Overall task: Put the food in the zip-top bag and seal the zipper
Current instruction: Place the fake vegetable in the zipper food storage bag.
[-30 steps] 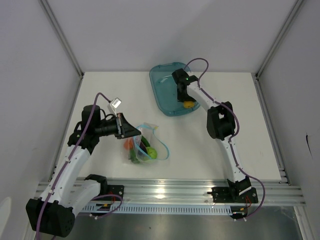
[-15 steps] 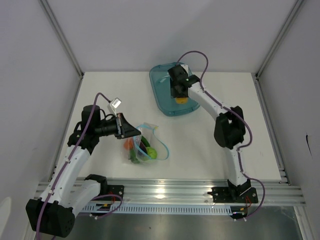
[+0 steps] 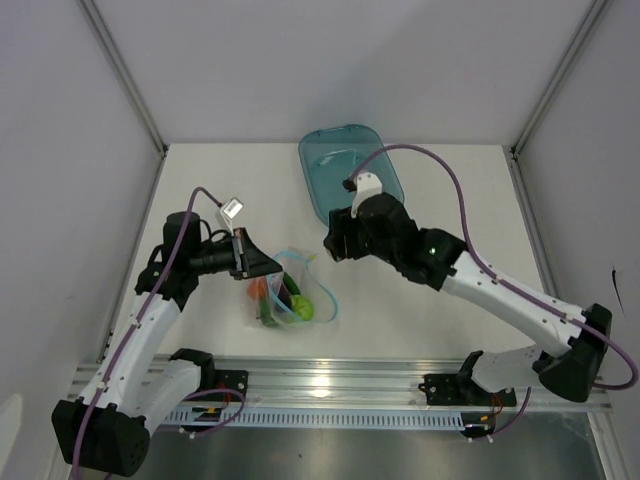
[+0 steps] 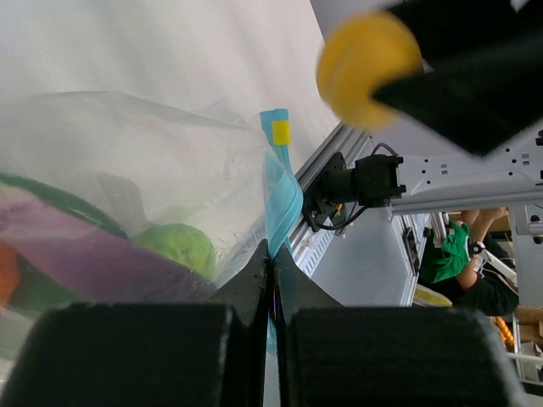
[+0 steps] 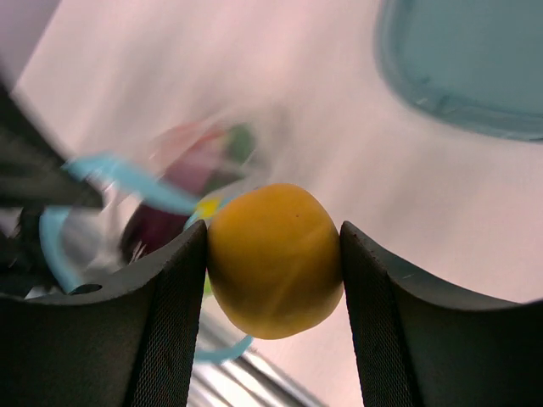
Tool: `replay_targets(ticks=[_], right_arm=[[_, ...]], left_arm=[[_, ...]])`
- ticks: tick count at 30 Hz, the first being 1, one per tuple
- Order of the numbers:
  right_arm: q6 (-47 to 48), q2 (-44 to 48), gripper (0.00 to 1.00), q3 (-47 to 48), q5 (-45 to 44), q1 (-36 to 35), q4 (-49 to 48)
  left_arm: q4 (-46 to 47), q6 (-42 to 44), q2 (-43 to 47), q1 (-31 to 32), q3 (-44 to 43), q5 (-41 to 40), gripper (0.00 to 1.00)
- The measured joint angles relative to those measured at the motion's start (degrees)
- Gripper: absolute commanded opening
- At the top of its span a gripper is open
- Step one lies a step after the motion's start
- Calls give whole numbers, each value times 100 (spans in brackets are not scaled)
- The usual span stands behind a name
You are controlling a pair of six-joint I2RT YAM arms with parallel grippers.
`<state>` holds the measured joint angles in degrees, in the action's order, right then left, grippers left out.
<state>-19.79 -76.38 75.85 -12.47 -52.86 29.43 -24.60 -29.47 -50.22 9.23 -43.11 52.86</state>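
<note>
The zip-top bag point(image 3: 288, 298) lies on the white table left of centre, its mouth held up and open. My left gripper point(image 3: 262, 265) point(image 4: 271, 254) is shut on the bag's rim at the light blue zipper point(image 4: 280, 182). Inside the bag lie a purple eggplant point(image 4: 85, 254), a light green fruit point(image 4: 180, 246) and an orange-red piece point(image 3: 258, 290). My right gripper point(image 3: 335, 243) point(image 5: 273, 242) hangs just right of the bag's mouth, shut on a yellow ball point(image 5: 274, 259) point(image 4: 369, 64). That ball is hidden under the gripper in the top view.
A teal translucent tray point(image 3: 335, 170) point(image 5: 475, 68) stands at the back centre with nothing showing in it. An aluminium rail point(image 3: 330, 380) runs along the near edge. White walls close in the table on the left, right and back.
My right arm has lifted the yellow ball out of the teal tray and swung forward and left to the bag's mouth. The left arm and the bag have not moved.
</note>
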Motion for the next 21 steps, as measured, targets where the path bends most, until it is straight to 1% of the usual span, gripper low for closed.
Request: replay_targets(ticks=[5,11,17,21], right_arm=[[-258,660,11,-702,262,-964,-302],[-420,664,11,-942,328,-1674,-619],[-431,107,13,-942,203,-1836,-1005],[-413,-291,20,-929,24,-1834,-1154]], left_arm=[[2,0,2,0,17,22,1],[9,-7,46,0,133,94,1],[9,-61,254,0,264,144,1],[-2,-63,376,0,278,144,1]])
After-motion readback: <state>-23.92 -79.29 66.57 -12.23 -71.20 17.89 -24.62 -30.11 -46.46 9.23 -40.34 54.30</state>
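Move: The bag's open mouth is some 5 cm back, 8 cm left and 9 cm below the right hand, which already holds the yellow vegetable. The green cabbage in the bag lies about 2 cm ahead, 7 cm left and 20 cm down; the middle of the teal tray, roughly 32 cm ahead, 4 cm right and 24 cm down. From the left hand, the mouth's middle is about 1 cm back, 6 cm right and 6 cm lower. The yellow vegetable, still gripped in the right fingers, is swung back about 12 cm and left to the bag's mouth, the hand turning some 20 degrees counter-clockwise. The backward travel then stops and eases forward a centimetre, while the hand keeps going left, 8–9 cm in all, and sinks 5 cm. The shut left fingers keep their pinch on the zipper edge and draw back 1.5 cm. ##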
